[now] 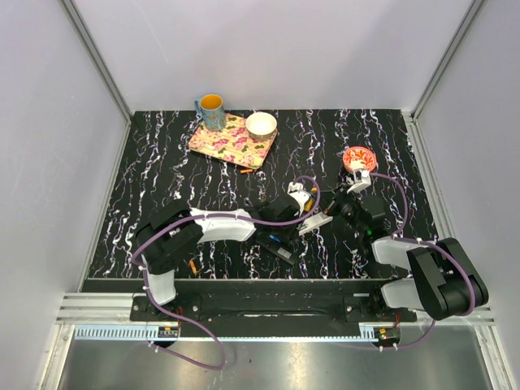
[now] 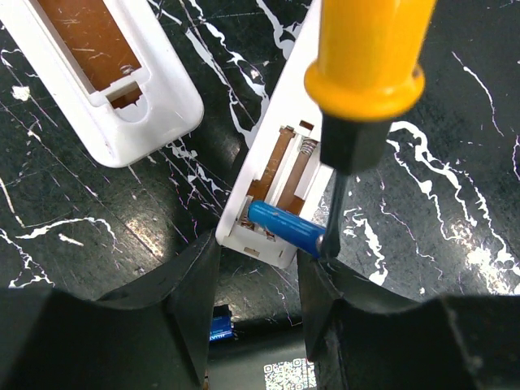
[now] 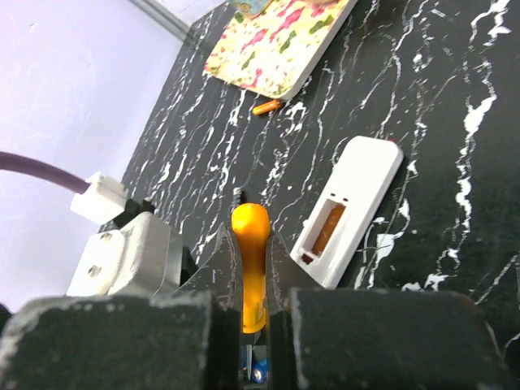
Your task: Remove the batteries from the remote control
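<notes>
A white remote control (image 2: 264, 175) lies with its battery bay open. One blue battery (image 2: 284, 229) sits tilted in the bay, its outer end raised. My left gripper (image 2: 256, 268) is shut on the remote's end, one finger on each side. My right gripper (image 3: 253, 244) is shut on an orange-handled screwdriver (image 2: 370, 57), whose dark shaft touches the battery's raised end. From above, both grippers meet over the remote (image 1: 315, 222) at mid-table. A second white remote (image 3: 349, 211) lies beside it, its bay empty. An orange battery (image 3: 266, 106) lies loose near the tray.
At the back left a flowered tray (image 1: 231, 140) carries a cup (image 1: 211, 110) and a white bowl (image 1: 262, 124). A red bowl (image 1: 357, 157) stands at the back right. A flat black bar (image 1: 280, 248) with a blue battery (image 2: 219, 327) beside it lies near the left arm.
</notes>
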`<state>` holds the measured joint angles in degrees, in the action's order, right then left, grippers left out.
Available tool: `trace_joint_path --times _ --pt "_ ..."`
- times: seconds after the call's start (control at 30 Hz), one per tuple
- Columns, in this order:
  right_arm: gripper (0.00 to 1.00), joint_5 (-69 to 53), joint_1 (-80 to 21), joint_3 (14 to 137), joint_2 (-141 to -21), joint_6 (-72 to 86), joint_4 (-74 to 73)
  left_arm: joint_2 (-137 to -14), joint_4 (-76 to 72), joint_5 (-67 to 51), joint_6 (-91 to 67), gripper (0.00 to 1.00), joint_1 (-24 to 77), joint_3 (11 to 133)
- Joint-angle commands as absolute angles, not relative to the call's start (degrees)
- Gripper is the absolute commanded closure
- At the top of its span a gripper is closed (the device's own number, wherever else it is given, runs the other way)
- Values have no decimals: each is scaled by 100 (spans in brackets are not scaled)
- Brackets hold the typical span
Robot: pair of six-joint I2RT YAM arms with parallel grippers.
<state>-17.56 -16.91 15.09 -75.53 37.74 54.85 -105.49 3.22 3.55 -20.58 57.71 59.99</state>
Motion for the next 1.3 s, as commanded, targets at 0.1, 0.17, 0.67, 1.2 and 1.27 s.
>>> trace_joint_path --times 0.1,0.17,0.67,1.2,1.27 --pt "100 -2074 -1758 1520 -7558 4105 5898 -10732 316 422 -2127 86 5757 5854" --pt "100 -2057 -1758 1547 -7524 4070 5757 -10679 325 465 -2127 85 5757 5836" --pt "100 -1433 -1758 2003 -6750 3287 4359 -9678 26 457 -2039 13 5757 5441" --pt "100 -1336 -1758 2145 -6399 3050 3534 -7922 -517 36 -2153 6 5406 4606" --pt "100 -1327 -1758 2136 -6267 3041 3481 -7631 -763 -331 -2232 4 5135 4248"
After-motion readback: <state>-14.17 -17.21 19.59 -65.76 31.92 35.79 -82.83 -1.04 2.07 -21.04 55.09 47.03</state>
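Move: Around the left hand, at its own height, sits the battery end of the white remote it pinches; the remote's middle is some 4 cm to its right and 2 ahead, the raised blue battery about 1 cm ahead and 1 right. A second white remote lies about 10 cm straight ahead, a black remote 5 back and 5 left. For the right hand, holding the screwdriver, that battery is roughly 6 cm back, 2 left and 11 below. Opening wide from its pinch on the white remote's battery end, the left hand backs off slightly, slides left, then rises about 8 cm clear, ending some 4 cm farther left with its fingers tilted about 15 degrees more towards the right. The right hand keeps gripping the screwdriver; after a small shift back and left it lifts barely 2 cm and eases right, rolling slightly, its tip coming off the battery. ##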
